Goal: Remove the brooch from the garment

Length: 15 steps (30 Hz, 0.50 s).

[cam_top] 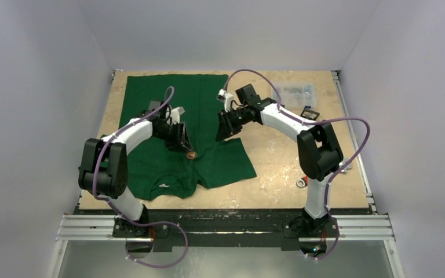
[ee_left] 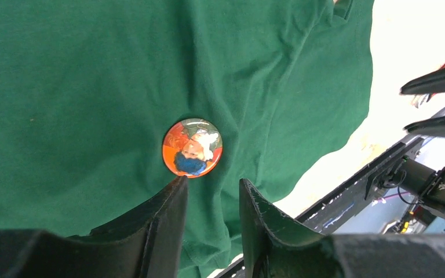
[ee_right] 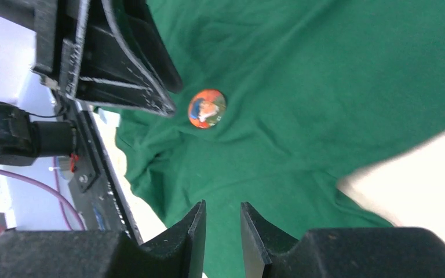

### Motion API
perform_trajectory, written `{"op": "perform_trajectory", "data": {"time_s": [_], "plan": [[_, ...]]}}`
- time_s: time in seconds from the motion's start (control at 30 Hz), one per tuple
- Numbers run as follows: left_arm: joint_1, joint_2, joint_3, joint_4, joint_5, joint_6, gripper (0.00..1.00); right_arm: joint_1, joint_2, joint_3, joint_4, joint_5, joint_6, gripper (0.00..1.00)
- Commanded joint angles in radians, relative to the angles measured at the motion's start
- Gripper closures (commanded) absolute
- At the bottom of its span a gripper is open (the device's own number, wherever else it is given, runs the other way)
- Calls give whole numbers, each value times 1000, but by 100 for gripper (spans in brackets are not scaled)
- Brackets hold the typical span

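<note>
The dark green T-shirt (cam_top: 168, 127) lies flat on the table. A round orange brooch (cam_top: 190, 154) with a blue and white picture sits pinned on it. It also shows in the left wrist view (ee_left: 192, 147) and the right wrist view (ee_right: 207, 108). My left gripper (ee_left: 211, 184) is open and empty, its left fingertip just at the brooch's edge, above the shirt (ee_left: 92, 87). My right gripper (ee_right: 223, 207) is open and empty, hovering over the shirt (ee_right: 324, 87) to the brooch's right, apart from it.
A clear plastic box (cam_top: 294, 92) and a small dark object (cam_top: 310, 113) lie at the table's back right. A small ring-shaped item (cam_top: 301, 183) lies by the right arm's base. The shirt's white neck label (cam_top: 164, 186) faces the front edge.
</note>
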Motion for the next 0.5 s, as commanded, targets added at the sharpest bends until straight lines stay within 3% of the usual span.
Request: {"op": "perform_trajectory", "data": {"time_s": [0.0,0.47], "plan": [[-1,11,-14,52,54,-36,65,41,36,56,114,-74,110,70],[25,73,-31,59,37,-59,66,143,166,85,209,-100,221,71]]}}
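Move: The brooch on the green garment lies just beneath the left fingertips, some 4 cm below, about 2 cm to their right and 1 cm back. The garment's neck label is roughly 15 cm back and 11 cm to the left of this hand. From the right hand the brooch is about 12 cm to the left, 5 cm back and 8 cm below; the sleeve cuff lies some 13 cm to that hand's right and 5 cm back, at the same depth. Leftwards the right hand sweeps in about 7 cm, also drifting back and sinking some 2 cm each, towards the brooch from its right side, turning roughly 10 degrees and slowing at the end; its fingers stay partly open and empty. Meanwhile the left hand eases almost straight down about 2 cm onto the brooch's near surroundings, fingers kept parted, without closing on the brooch. ##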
